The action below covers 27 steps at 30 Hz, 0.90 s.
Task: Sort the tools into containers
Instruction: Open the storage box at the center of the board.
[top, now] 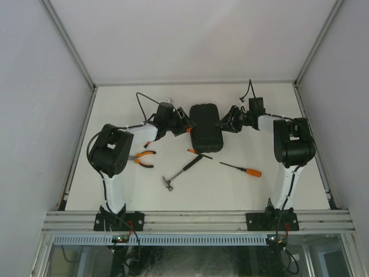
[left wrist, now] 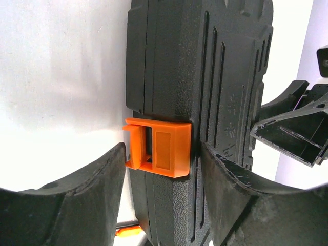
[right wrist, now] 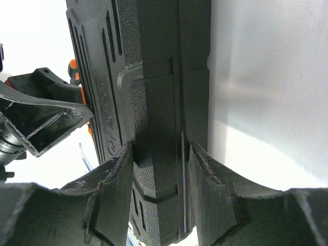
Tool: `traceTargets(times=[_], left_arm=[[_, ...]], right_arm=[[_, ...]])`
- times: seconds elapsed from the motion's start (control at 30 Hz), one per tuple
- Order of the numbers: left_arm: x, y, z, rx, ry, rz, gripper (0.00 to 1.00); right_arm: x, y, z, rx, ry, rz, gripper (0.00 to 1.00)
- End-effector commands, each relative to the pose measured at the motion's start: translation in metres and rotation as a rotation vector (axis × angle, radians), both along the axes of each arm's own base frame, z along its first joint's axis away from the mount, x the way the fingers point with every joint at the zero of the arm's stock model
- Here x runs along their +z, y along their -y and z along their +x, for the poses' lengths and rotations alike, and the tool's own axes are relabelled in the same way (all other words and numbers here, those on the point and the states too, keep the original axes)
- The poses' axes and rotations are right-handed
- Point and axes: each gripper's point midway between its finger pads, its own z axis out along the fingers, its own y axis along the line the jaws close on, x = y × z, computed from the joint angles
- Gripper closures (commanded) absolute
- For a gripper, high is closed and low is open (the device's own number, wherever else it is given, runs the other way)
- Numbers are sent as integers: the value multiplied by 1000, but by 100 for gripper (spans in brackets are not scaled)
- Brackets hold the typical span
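The container, a closed black tool case [top: 206, 126], lies at mid-table between both arms. In the left wrist view its orange latch [left wrist: 159, 148] sits on the case edge [left wrist: 205, 77]. My left gripper [left wrist: 164, 154] straddles that edge at the latch. Both fingers are against the case, gripping it. My right gripper [right wrist: 161, 148] is shut on the opposite edge of the case [right wrist: 154, 77], with both pads pressed against it. In the top view the left gripper [top: 185, 128] and right gripper [top: 221, 123] flank the case.
The tools lie loose in front of the case. They are orange-handled pliers [top: 144, 157], a hammer [top: 183, 170], an orange-handled screwdriver [top: 245, 169] and a thin screwdriver [top: 199, 152] by the case's near end. Frame rails border the table's sides and near edge.
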Motion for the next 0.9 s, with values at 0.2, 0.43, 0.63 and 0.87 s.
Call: traceTargets(times=[0.2, 0.43, 0.63, 0.87], left_arm=[[-16, -32, -1, 77, -50, 135, 91], [-21, -37, -3, 98, -71, 137, 92], [-29, -48, -5, 129, -96, 141, 84], [-35, -57, -9, 149, -115, 151, 78]], right_arm=[[-56, 24, -20, -56, -139, -182, 87], [-56, 23, -20, -54, -137, -181, 87], [-55, 23, -19, -53, -135, -179, 87], [-56, 22, -19, -50, -136, -180, 87]])
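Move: The storage box's orange latch sits between the left hand's open fingertips, about 1 cm to the right and 1 cm below. The box's middle lies some 6 cm to the right, 3 cm lower. A small orange tool lies about 10 cm back and 4 cm right, the hammer 17 cm back and 2 cm left, both on the table. From the right hand, whose fingers already hold the box's right edge, the latch is about 11 cm left. Rising about 1 cm, with a slight drift forward and left, the left hand steadily narrows its fingers by about a third around the orange latch, one finger on the latch's outer, table side and the other by the box's top edge, with hardly any turn. The right hand stays put and keeps its pinch on the box's right edge, bracing the box. ##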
